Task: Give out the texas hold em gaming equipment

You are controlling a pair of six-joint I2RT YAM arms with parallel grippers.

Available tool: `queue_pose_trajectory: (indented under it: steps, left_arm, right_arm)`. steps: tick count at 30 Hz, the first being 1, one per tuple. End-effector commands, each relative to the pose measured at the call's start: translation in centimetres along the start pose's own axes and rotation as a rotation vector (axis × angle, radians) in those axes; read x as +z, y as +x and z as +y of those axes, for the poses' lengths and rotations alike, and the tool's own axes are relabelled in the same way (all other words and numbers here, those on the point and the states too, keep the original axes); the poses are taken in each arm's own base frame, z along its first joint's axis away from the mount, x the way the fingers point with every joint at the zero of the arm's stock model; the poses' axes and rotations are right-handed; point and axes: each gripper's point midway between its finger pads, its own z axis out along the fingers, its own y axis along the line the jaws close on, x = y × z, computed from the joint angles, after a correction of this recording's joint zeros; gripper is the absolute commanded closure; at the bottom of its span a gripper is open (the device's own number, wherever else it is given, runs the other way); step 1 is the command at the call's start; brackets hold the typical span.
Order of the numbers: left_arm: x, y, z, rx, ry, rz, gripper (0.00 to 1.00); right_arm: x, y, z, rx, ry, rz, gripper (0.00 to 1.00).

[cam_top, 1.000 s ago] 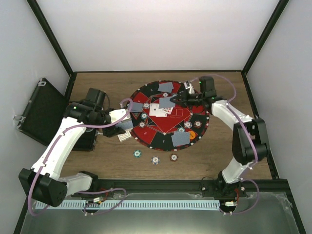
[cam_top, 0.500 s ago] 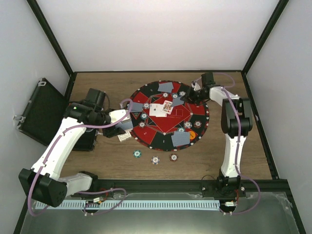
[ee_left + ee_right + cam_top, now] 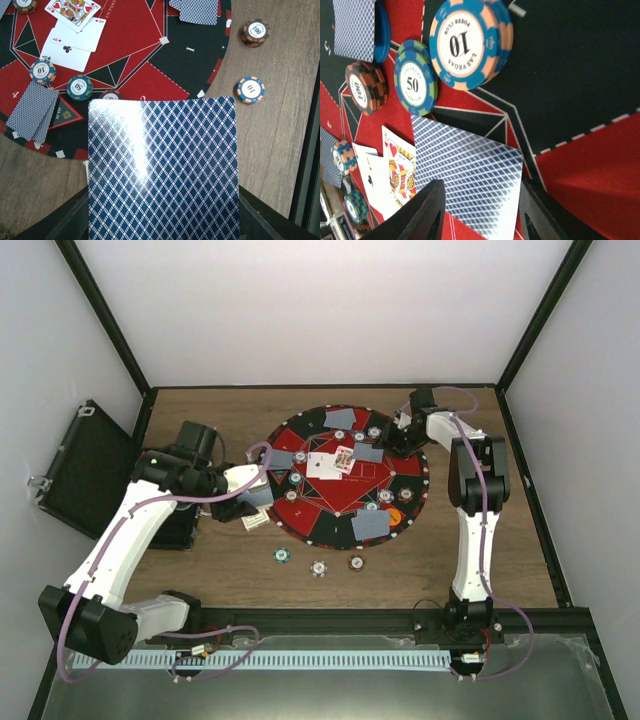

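My left gripper (image 3: 164,212) holds blue-backed playing cards (image 3: 162,170) that fill the left wrist view and hide its fingertips. In the top view it (image 3: 252,505) hovers at the round mat's (image 3: 340,498) left edge. My right gripper (image 3: 481,187) is open, its fingers either side of a face-down card (image 3: 470,185) that lies on the mat and partly over a king of hearts (image 3: 400,175). That card (image 3: 368,453) is just left of the right gripper (image 3: 392,443). Chips marked 10 (image 3: 467,42), 50 (image 3: 414,82) and 100 (image 3: 364,92) stand beyond it.
Three chips (image 3: 283,556) (image 3: 319,568) (image 3: 356,563) lie on the wood in front of the mat. Face-up cards (image 3: 320,466) sit at the mat's centre, with face-down cards (image 3: 371,524) and chips around its rim. An open black case (image 3: 85,470) stands at the left wall.
My right gripper drew back from the mat's centre toward its far right edge, set the face-down card down and opened. The left arm has not moved.
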Motion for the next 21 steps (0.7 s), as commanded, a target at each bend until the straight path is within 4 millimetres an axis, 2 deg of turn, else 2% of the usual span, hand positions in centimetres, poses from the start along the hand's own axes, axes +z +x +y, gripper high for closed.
queue_pose_trajectory:
  steps: [1, 6, 8, 11, 16, 21]
  left_arm:
    - [-0.2, -0.7, -0.4, 0.022, 0.017, -0.035, 0.94]
    - [-0.3, -0.8, -0.5, 0.022, 0.019, -0.042, 0.94]
    - [-0.3, -0.8, -0.5, 0.021, 0.020, -0.045, 0.94]
    - [-0.3, -1.2, -0.5, 0.017, 0.024, -0.060, 0.94]
    - [-0.4, -1.9, -0.1, 0.013, 0.027, -0.080, 0.94]
    - [-0.2, -1.9, -0.1, 0.012, 0.030, -0.083, 0.94]
  right_arm:
    - [-3.0, -1.4, -0.3, -0.031, 0.107, -0.064, 0.54]
    - [-6.1, -1.8, 1.2, -0.076, 0.199, -0.136, 0.37]
    - [-7.3, -1.0, 3.5, -0.111, 0.173, -0.161, 0.31]
    - [-9.2, 1.3, 9.0, -0.176, 0.038, -0.199, 0.20]
    - [-10.1, 8.4, 18.8, -0.265, -0.255, -0.130, 0.05]
    - [-9.1, 17.0, 26.1, -0.351, -0.454, 0.012, 0.00]
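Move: The deck, still held up by the left gripper, lies from the right hand about 27 cm back, 33 cm to the left and 15 cm higher. Close below the right fingers is the laid face-down card, 4 cm left; a chip stack stands 5 cm ahead and 4 cm left. The face-up cards lie 17 cm left and 5 cm back. From the left hand the deck's middle is roughly 1 cm ahead, 2 cm right and 3 cm below. Right hand rises some 19 cm off the laid card, swinging left and back towards the held deck, fingers opening wide. ##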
